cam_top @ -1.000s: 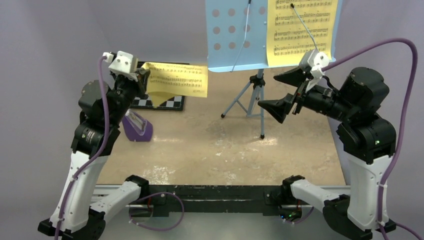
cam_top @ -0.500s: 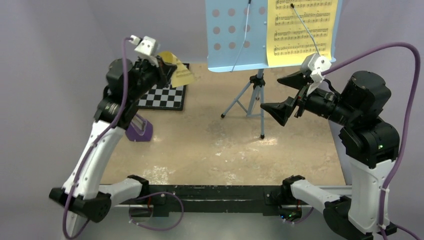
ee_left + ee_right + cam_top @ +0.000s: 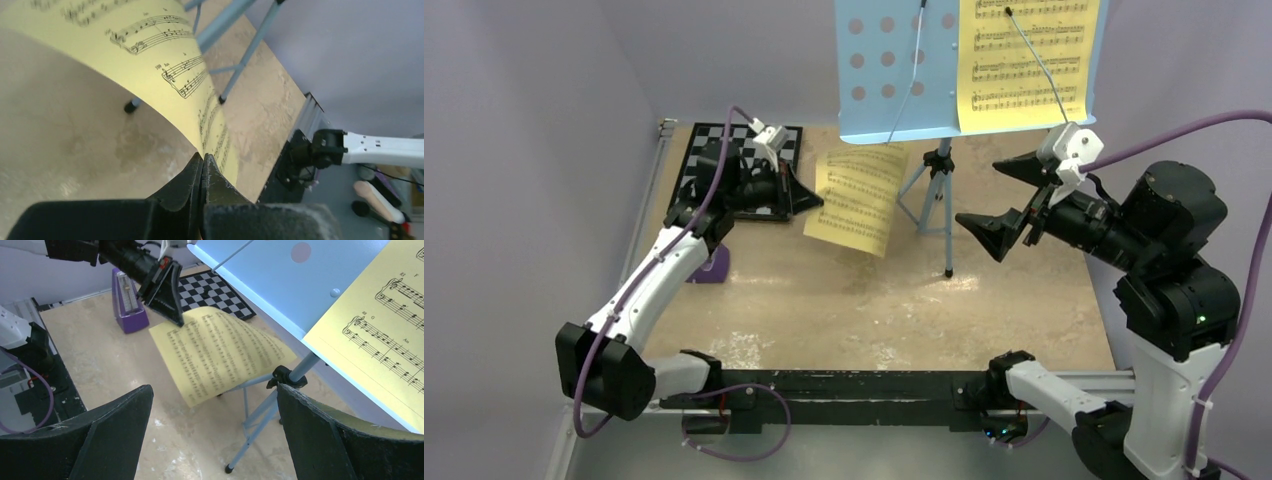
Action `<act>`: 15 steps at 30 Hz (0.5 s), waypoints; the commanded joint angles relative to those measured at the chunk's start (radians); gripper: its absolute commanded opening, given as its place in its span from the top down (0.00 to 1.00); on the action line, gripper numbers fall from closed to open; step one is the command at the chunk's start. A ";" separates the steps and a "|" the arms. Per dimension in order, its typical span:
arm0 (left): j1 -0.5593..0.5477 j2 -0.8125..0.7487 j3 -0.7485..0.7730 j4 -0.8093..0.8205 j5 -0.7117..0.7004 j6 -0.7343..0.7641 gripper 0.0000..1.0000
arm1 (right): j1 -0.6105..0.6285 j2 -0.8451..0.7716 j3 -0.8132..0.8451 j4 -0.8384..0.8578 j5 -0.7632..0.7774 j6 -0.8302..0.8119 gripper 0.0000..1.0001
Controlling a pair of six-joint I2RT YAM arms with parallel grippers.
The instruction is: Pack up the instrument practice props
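Note:
My left gripper (image 3: 812,203) is shut on the side edge of a yellow sheet of printed music (image 3: 860,200), which hangs curled above the table just left of the tripod; the pinch shows in the left wrist view (image 3: 202,159). The light blue music stand (image 3: 894,75) rises at the back centre. A second yellow sheet (image 3: 1024,55) rests on the stand's tray. The purple metronome (image 3: 715,268) stands at the left, mostly hidden behind my left arm, and shows clearly in the right wrist view (image 3: 127,300). My right gripper (image 3: 982,193) is open and holds nothing, right of the tripod legs (image 3: 940,195).
A black-and-white checkerboard (image 3: 707,160) lies at the back left under my left wrist. The tripod's feet spread over the middle of the table (image 3: 229,469). Purple walls close in the left and back sides. A black rail (image 3: 854,385) runs along the near edge.
My left arm has swung away from the left side and reached right, carrying the yellow sheet over to the tripod. The right gripper drifted slightly right and stayed open.

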 commanded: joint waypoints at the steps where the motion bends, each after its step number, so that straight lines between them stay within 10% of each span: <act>1: 0.003 -0.028 -0.131 -0.082 0.104 -0.056 1.00 | -0.007 0.016 0.021 -0.014 0.023 -0.018 0.01; 15: 0.074 -0.070 -0.349 -0.380 -0.138 -0.050 1.00 | -0.007 0.044 0.010 0.003 -0.014 0.006 0.01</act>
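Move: Below the left hand, which already grips the yellow music sheet by its edge, is the bare table it is bound for, about 28 cm down, 4 cm back and 2 cm left. The purple metronome stands 25 cm left and 3 cm ahead, the chessboard 22 cm left and 27 cm ahead, and the music stand's legs 24 cm right and 10 cm ahead. From the empty right hand that bare patch is about 10 cm ahead, 20 cm left and 48 cm down. Sinking quickly towards the bare table beside the metronome, the left hand brings the sheet down some 15 cm while drawing back about 7 cm, and drifts a little left as it goes. The wrist tips the fingers about 30 degrees farther down, and they stay shut on the sheet's edge. ##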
